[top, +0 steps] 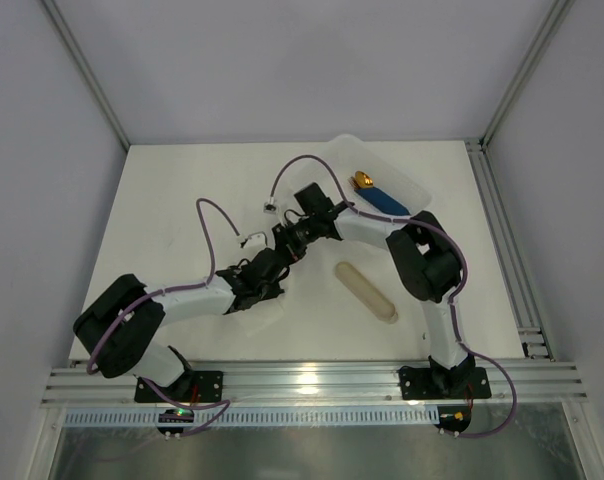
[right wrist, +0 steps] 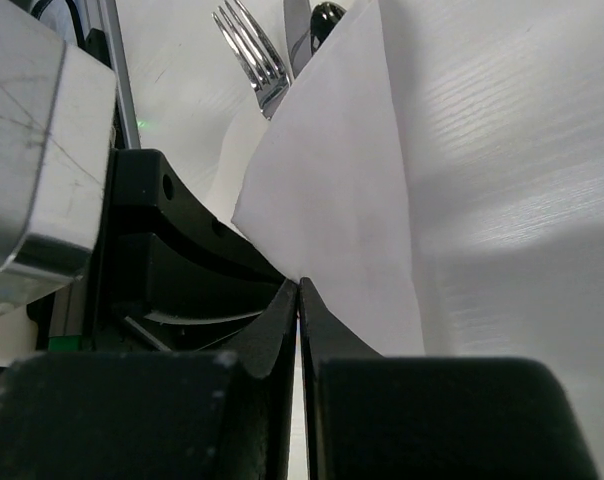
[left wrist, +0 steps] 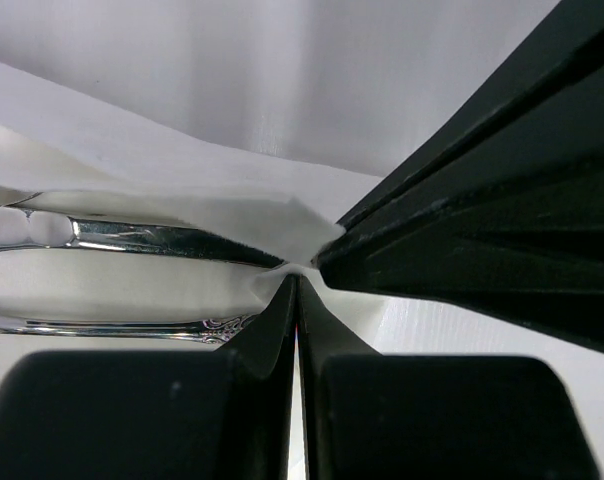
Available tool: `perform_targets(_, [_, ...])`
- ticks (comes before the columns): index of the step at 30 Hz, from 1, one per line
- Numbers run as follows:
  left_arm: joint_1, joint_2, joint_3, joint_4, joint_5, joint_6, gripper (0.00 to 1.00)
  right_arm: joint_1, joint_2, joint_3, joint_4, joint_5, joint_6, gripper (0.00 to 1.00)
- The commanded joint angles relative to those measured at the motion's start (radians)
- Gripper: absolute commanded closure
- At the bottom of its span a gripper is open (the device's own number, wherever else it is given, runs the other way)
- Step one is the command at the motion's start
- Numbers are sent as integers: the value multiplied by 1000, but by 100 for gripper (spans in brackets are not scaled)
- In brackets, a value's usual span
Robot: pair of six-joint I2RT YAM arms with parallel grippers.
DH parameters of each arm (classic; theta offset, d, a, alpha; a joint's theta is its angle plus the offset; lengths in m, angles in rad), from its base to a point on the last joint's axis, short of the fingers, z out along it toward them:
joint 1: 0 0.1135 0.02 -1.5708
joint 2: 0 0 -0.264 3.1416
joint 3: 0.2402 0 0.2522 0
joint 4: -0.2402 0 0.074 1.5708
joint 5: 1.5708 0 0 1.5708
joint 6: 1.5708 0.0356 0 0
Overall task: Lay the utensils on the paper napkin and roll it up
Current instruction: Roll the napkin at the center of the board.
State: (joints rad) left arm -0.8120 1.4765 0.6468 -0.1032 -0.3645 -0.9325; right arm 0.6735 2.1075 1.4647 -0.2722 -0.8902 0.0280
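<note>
The paper napkin (left wrist: pixel 182 170) lies folded over the utensils (left wrist: pixel 152 238), whose shiny handles poke out at the left of the left wrist view. My left gripper (left wrist: pixel 297 272) is shut on a pinched edge of the napkin. In the right wrist view the napkin (right wrist: pixel 332 200) rises as a lifted white flap, and my right gripper (right wrist: pixel 300 282) is shut on its lower corner. Fork tines (right wrist: pixel 252 50) and a silver knife blade (right wrist: pixel 327 14) show beyond the flap. From above, the left gripper (top: pixel 279 262) and the right gripper (top: pixel 288 243) meet tip to tip at mid-table.
A white plastic tray (top: pixel 407 180) sits at the back right with a blue-handled, gold-tipped piece (top: pixel 377 196) in it. A beige oblong sleeve (top: pixel 367 292) lies right of the grippers. Metal frame posts stand at the back corners, and a rail runs along the right edge.
</note>
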Motion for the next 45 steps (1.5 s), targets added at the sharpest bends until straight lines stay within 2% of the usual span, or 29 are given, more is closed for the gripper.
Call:
perform_targets(1, [-4,-18,-16,-36,-30,1,100,17,-53,-21,4,-19,-22,96])
perform_targets(15, [-6,-35,-24,-39,-31,-2,100,47,-21,-41,-27,7,-48,96])
perform_targets(20, [-7,-36,-30,-38,-34,-3,100,57,14,-1,-70,20,-60,96])
perform_targets(45, [-62,-65,27,-130,-125,14,100,77,120,13,-81,76,-42,96])
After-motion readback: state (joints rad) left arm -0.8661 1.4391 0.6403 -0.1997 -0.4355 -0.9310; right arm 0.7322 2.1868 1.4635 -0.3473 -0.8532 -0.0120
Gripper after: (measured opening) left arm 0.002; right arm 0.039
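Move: The right hand already pinches the napkin's raised flap; the utensils' handle ends, where the flap is headed, lie about 2 cm back, 1 cm to its left and 6 cm below, with the utensils' middle some 7 cm to its left. The closed left fingertips are 2 cm back and 5 cm below the right hand, and the tan pouch lies about 20 cm to its right, 3 cm back. From the left hand, the handle ends are roughly 2 cm to its left, level ahead and 1 cm down. Keeping its pinch on the napkin, the right hand goes down about 4.5 cm and back some 3 cm, drawing the flap over the utensils' handles towards the left fingertips while rolling slightly, left side dipping. The left hand stays low and shut at the napkin beside the handle ends, and creeps back and left about 2 cm, mostly in the later half. ##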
